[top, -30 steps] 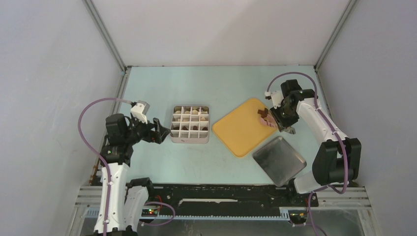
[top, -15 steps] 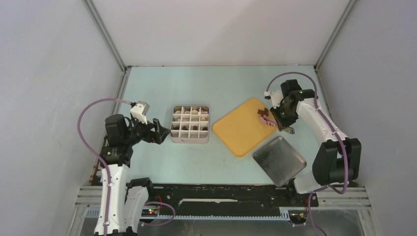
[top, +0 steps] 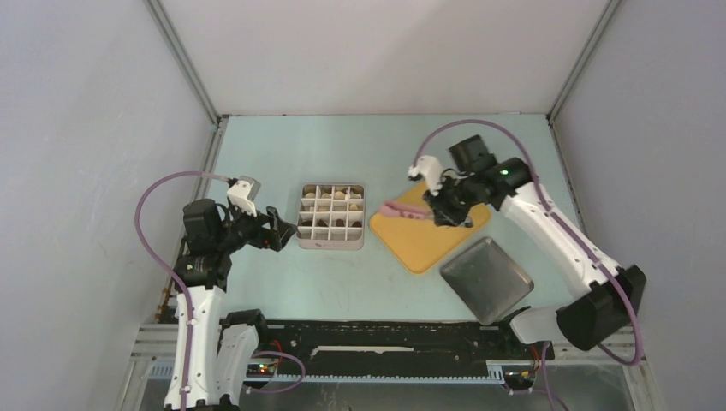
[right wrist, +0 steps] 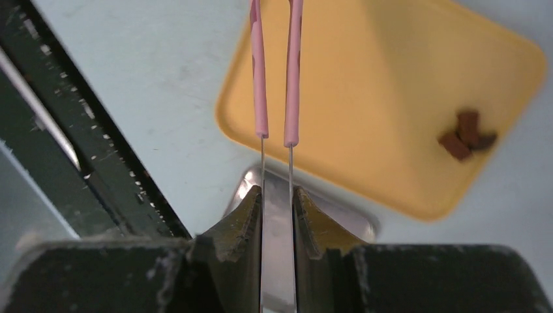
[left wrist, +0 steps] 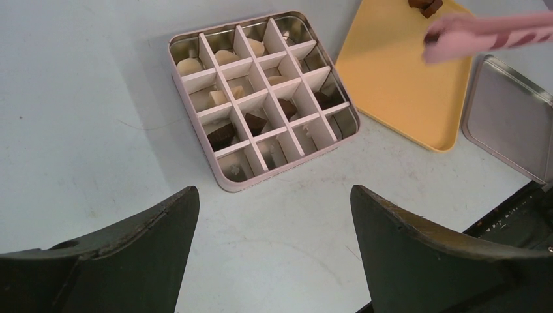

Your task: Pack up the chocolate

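Note:
The divided tin (top: 332,246) (left wrist: 228,188) holds cream-white chocolate (left wrist: 189,65) in its far cells and dark pieces (left wrist: 222,135) nearer the front. A few dark chocolate pieces (right wrist: 466,134) (left wrist: 427,6) lie on the yellow tray (top: 424,240) (right wrist: 391,78). My right gripper (top: 443,208) (right wrist: 277,195) is shut on the pink tongs (top: 401,210) (right wrist: 277,72) (left wrist: 489,36), which reach left over the tray. A small dark bit shows at their tips (left wrist: 430,39). My left gripper (top: 287,231) (left wrist: 274,192) stands open, left of the tin, with nothing in it.
The tin's silver lid (top: 486,278) (left wrist: 508,111) lies on the table to the right of the tray's near corner. A black rail (top: 385,334) runs along the table's near edge.
My right arm has swung left across the tray, so the tongs now point toward the tin, and its jaws have squeezed them tighter. The left arm has not moved.

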You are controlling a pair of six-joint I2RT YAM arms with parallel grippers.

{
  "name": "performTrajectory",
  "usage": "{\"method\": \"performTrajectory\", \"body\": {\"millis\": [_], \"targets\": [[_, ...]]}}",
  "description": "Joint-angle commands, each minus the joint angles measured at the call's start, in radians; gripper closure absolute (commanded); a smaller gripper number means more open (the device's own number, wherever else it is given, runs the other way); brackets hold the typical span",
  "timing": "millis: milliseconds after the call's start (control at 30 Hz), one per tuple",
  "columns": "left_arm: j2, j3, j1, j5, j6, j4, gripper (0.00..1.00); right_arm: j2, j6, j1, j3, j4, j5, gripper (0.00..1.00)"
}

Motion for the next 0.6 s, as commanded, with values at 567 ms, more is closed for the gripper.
{"method": "performTrajectory", "body": {"millis": [567], "targets": [[-0.100,0.018,0.057,-0.050,0.022,-0.029,0.11,0.710,-0.040,0.424,0.753,-0.086,-0.050,0.83]]}}
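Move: The right hand holds the pink tongs, dark chocolate at their tips; the compartment box's empty near-left cells are its goal, about 29 cm left, 2 cm back and 16 cm below. The box's middle is some 24 cm left and 4 cm ahead; the yellow tray's middle lies beneath, 2 cm ahead, with the leftover brown chocolates about 6 cm ahead and 7 cm right. From the left hand the near-left cells are about 1 cm ahead, 3 cm right. Still gripping the pink tongs, whose tips keep their pinch on the dark chocolate, the right hand sweeps fast to the left, about 20 cm from over the yellow tray to the box, sinking some 3 cm and turning roughly 25 degrees counter-clockwise; it bows back about 2 cm early on, then forward again. The left hand eases about 2 cm left and up, away from the box. ##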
